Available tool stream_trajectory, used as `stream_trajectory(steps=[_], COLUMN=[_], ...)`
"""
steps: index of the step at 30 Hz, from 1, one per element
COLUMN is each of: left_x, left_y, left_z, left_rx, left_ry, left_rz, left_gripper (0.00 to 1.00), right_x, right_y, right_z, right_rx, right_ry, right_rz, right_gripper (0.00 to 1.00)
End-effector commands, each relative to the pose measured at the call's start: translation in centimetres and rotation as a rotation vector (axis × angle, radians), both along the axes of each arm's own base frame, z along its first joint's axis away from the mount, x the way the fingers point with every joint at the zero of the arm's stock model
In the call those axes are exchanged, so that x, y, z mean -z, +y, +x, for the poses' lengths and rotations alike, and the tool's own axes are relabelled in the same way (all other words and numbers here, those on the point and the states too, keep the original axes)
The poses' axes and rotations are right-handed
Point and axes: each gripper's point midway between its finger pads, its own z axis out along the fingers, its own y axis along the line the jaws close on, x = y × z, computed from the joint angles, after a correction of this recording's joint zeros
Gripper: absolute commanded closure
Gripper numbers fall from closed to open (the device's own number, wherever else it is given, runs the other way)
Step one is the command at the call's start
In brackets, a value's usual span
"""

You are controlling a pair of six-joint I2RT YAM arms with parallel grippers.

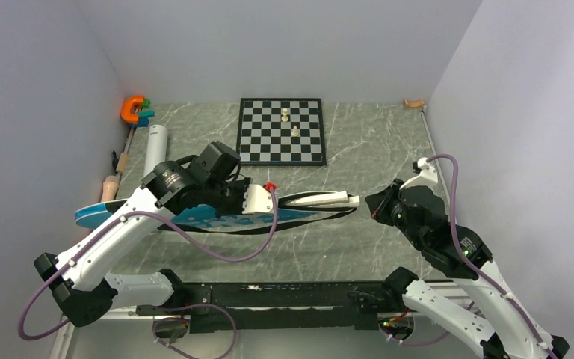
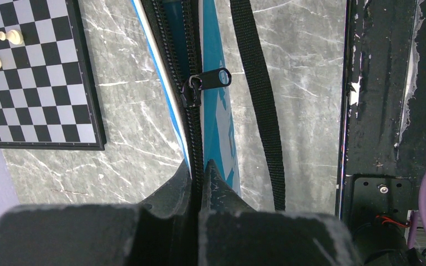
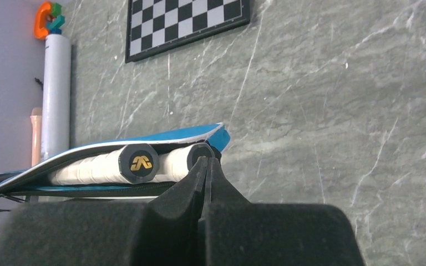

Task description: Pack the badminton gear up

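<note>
The blue racket bag (image 1: pixel 194 218) is held up on its edge across the table with its zip partly open. Two white racket handles (image 1: pixel 329 198) stick out of its right end. In the right wrist view their black end caps (image 3: pixel 136 162) face me. My left gripper (image 1: pixel 273 203) is shut on the bag's zip edge (image 2: pixel 195 133), just short of the zip pull (image 2: pixel 205 83). The black strap (image 2: pixel 258 100) runs alongside. My right gripper (image 3: pixel 208 162) is shut with nothing in it, its tips right at the nearer handle's cap (image 3: pixel 198 152). The white tube (image 1: pixel 155 149) lies at the far left.
A chessboard (image 1: pixel 281 132) with two pale pieces lies at the back centre. A tan rolling pin (image 1: pixel 110 187) and an orange clamp toy (image 1: pixel 133 108) sit by the left wall. A small tan item (image 1: pixel 413 104) is in the far right corner.
</note>
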Motion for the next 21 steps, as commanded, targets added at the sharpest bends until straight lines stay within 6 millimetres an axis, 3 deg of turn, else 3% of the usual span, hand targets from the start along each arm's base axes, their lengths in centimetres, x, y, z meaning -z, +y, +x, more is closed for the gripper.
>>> stream_trajectory(steps=[1,21], left_x=[-3.2,-2.8], left_y=[-1.8,-2.2], left_z=[0.7,0.7], left_rx=[0.021,0.035], left_ry=[-0.062,-0.048], left_rz=[-0.123,-0.131], left_gripper=[1.00,1.00], right_x=[0.0,2.1], right_y=[1.0,7.2], right_z=[0.4,1.1], right_rx=[-0.008,-0.203], right_ry=[-0.015,0.054], right_rz=[0.065,0.195], right_gripper=[1.00,1.00])
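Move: The right hand's shut fingers are just off the racket handle butt that sticks out farthest from the bag, which lies about 3 cm to their left, 1 cm ahead and 2 cm lower. The logo handle butt is some 5 cm left, 2 cm ahead and about level; the bag's open end is about 3 cm left, 1 cm ahead and 4 cm below. From the left hand, pinching the bag's zipped edge, that outermost racket handle butt is about 18 cm right and 2 cm ahead, roughly level. The right hand's closed fingertips come up against the end of the outermost racket handle and push it to the left, towards the bag, travelling about 4 cm left and some 3 cm down while edging forward and turning slightly counter-clockwise. The left hand keeps its pinch on the zipped edge, holding the bag up almost in place and shifting barely a centimetre left late on. ##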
